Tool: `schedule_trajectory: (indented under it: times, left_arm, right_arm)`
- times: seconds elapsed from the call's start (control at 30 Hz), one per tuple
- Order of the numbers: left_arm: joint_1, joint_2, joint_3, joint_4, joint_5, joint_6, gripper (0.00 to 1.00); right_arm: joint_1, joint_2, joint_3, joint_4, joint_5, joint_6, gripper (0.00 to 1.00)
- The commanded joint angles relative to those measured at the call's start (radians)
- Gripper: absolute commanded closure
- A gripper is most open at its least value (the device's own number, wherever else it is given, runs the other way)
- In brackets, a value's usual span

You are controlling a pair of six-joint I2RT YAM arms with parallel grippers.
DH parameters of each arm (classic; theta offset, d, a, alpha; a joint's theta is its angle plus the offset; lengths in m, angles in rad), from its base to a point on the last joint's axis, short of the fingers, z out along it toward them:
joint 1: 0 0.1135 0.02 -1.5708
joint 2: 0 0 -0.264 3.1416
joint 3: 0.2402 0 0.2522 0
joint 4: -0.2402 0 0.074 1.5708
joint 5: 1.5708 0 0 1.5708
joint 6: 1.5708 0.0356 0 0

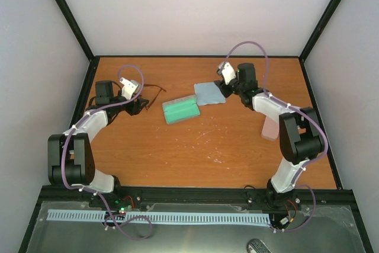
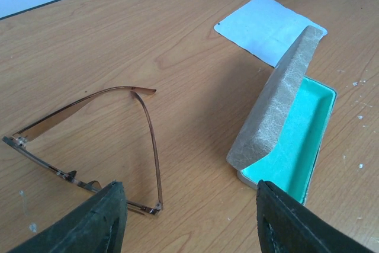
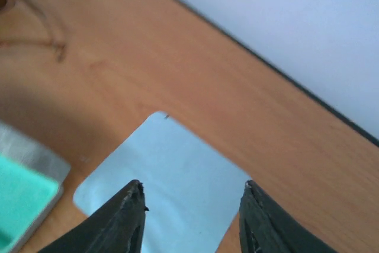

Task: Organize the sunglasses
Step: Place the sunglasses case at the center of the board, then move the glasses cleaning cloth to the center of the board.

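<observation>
The dark brown wire-framed sunglasses (image 1: pixel 152 93) lie on the table at the far left with their temples unfolded. In the left wrist view they (image 2: pixel 95 140) lie just ahead and left of my fingers. My left gripper (image 1: pixel 138 106) (image 2: pixel 189 211) is open and empty, close to the frame's near hinge. My right gripper (image 1: pixel 224 90) (image 3: pixel 192 199) is open and empty, well above a light blue cloth (image 1: pixel 210 93) (image 3: pixel 166 176). The brown pair shows blurred at the top left of the right wrist view (image 3: pixel 35 28). The red-orange pair is out of view.
An open grey case with a teal lining (image 1: pixel 180 111) (image 2: pixel 290 134) (image 3: pixel 23 188) lies between the sunglasses and the cloth (image 2: pixel 269 28). A pink case (image 1: pixel 269 128) lies at the right, partly behind my right arm. Black frame posts edge the table.
</observation>
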Motion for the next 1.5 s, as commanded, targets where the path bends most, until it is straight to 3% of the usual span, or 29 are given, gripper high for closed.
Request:
schedule_trajectory:
  times: [0.0,0.13,0.17,0.47,0.87,1.1,1.47]
  left_arm:
    - [0.007,0.012,0.026,0.027,0.041,-0.019,0.40]
    - [0.006,0.023,0.037,0.028,0.049,-0.029,0.41]
    - [0.006,0.023,0.038,0.029,0.049,-0.032,0.40]
    - [0.005,0.031,0.041,0.028,0.042,-0.034,0.41]
    - [0.006,0.021,0.024,0.036,0.051,-0.030,0.41]
    - [0.006,0.010,0.021,0.034,0.068,-0.030,0.41]
    - [0.006,-0.018,0.033,0.016,0.078,-0.009,0.41]
  right_arm:
    - [-0.012,-0.023,-0.009,0.065,0.050,0.177,0.62]
    - [-0.001,0.136,0.187,-0.150,0.097,0.220,0.94]
    - [0.003,0.171,0.233,-0.194,0.108,0.232,0.97]
    - [0.053,0.362,0.411,-0.386,0.143,0.299,0.97]
    - [0.081,0.418,0.398,-0.525,0.121,0.316,0.97]
    - [0.110,0.430,0.340,-0.585,0.089,0.341,0.97]
    - [0.169,0.316,0.104,-0.565,0.135,0.424,0.97]
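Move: The light-blue cloth lies about 4 cm ahead and 3 cm to the left of the right hand, some 14 cm below it. The open sunglasses case is roughly 4 cm back and 15 cm to the left of that hand, 12 cm down, and the brown sunglasses are about 3 cm ahead and 28 cm left. From the left hand, the cloth is some 12 cm ahead and 26 cm to the right, 14 cm lower. First a short way forward and slightly up, the right hand shuts its empty fingers, then sinks about 13 cm onto the cloth while tipping them some 30 degrees more steeply down. With the closed tips pressing on the cloth, it drags back about 5 cm and a little left, towards the case's right end. ##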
